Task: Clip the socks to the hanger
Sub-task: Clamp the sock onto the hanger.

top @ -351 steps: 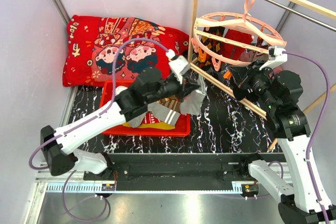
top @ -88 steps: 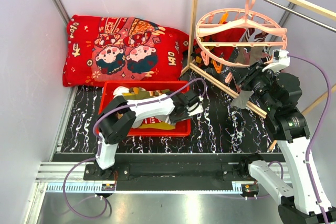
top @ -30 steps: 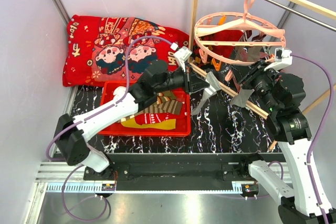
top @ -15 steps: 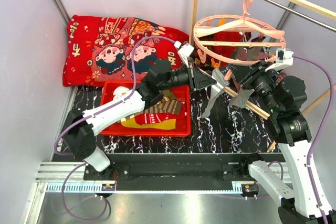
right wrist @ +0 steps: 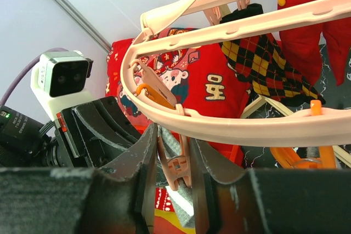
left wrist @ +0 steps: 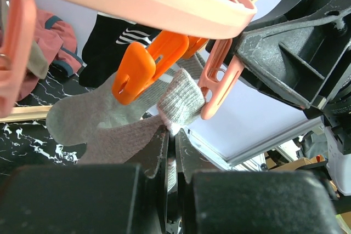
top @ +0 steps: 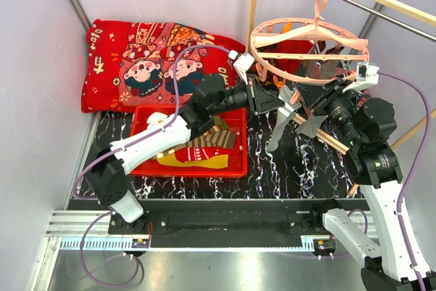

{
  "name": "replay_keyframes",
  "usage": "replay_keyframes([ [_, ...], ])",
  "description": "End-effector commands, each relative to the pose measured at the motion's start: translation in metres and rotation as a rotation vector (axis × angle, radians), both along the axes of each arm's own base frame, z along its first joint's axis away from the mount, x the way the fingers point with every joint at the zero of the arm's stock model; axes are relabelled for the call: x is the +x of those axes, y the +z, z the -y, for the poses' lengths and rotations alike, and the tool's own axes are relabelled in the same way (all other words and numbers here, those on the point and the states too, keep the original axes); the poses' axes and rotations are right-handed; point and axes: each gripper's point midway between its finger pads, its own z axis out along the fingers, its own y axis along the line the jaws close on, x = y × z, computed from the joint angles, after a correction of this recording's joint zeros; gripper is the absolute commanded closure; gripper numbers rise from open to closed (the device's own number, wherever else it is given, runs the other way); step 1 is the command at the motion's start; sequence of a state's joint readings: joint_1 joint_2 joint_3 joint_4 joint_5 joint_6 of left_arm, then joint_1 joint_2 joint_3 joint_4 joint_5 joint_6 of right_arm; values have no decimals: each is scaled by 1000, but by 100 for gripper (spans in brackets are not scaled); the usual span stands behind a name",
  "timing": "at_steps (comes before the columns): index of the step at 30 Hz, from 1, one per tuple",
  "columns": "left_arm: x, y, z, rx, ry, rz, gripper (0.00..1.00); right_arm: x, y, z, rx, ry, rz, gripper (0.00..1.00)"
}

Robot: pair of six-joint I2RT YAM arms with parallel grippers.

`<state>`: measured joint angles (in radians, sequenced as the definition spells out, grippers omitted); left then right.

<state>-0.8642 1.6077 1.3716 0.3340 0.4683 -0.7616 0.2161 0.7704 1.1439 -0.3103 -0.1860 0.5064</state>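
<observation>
The pale-pink ring hanger (top: pixel 310 54) hangs from the rod at upper right. My left gripper (top: pixel 275 100) is shut on the cuff of a grey sock (top: pixel 279 129), which dangles below it. In the left wrist view my left gripper (left wrist: pixel 173 135) holds that cuff (left wrist: pixel 178 100) against a pink clip (left wrist: pixel 219 83), beside an orange clip (left wrist: pixel 143 65). My right gripper (top: pixel 308 105) is closed around the same pink clip (right wrist: pixel 178 164), one finger (right wrist: pixel 143 173) on each side. Grey fabric shows inside the clip. An argyle sock (right wrist: pixel 269 64), red socks (right wrist: pixel 307 31) and another grey sock (top: pixel 311 127) hang from the hanger.
A red tray (top: pixel 235 167) below the left arm holds an olive-brown striped sock (top: pixel 212 142) and a yellow one (top: pixel 197 160). A red cartoon cushion (top: pixel 150 59) lies at the back. Wooden rack poles (top: pixel 255 11) stand beside the hanger; one slants under my right gripper.
My left arm has swung right and up with the grey sock, bringing its cuff to the pink clip. My right gripper has stayed at the hanger's rim.
</observation>
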Motion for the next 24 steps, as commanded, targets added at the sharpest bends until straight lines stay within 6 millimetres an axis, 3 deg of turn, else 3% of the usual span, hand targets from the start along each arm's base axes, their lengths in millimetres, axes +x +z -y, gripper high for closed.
replay_keyframes([
  [1,-5,38,2,-87,-21,55,100,-3,15,-7,12,40,58,100],
  [14,-15,57,10,-142,-54,55,100,-3,13,-9,11,55,63,100],
  [17,-16,59,10,-150,-58,59,100,-3,10,-10,8,58,59,85],
  [18,-16,60,10,-151,-58,61,100,-3,10,-9,8,56,61,68],
  [20,-16,57,10,-147,-57,61,100,-3,9,-7,5,42,62,53],
  [22,-16,55,11,-142,-57,60,100,-3,10,-5,3,33,67,44],
  [24,-16,54,11,-140,-63,58,100,-2,10,-2,0,12,70,41],
])
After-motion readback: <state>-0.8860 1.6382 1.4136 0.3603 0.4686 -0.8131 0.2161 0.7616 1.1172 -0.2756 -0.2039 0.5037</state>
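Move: Some 3 cm to the right of the left hand, 3 cm above it and about 1 cm nearer the base hangs the pink clip; it sits between the right hand's fingertips, about 1 cm below that hand point. An orange clip on the rim lies about 4 cm ahead of the left hand, 2 cm to its right and 3 cm up. A grey sock already hanging is roughly 8 cm to its right, level with it and 10 cm lower. Raising the grey-white sock it still grips by about 1.5 cm, the left hand eases some 1 cm to the right, bringing the cuff up to the pink clip's jaws. The right hand stays in place, still squeezing the clip's handles, then opens its fingers towards the end and lets go of them. ##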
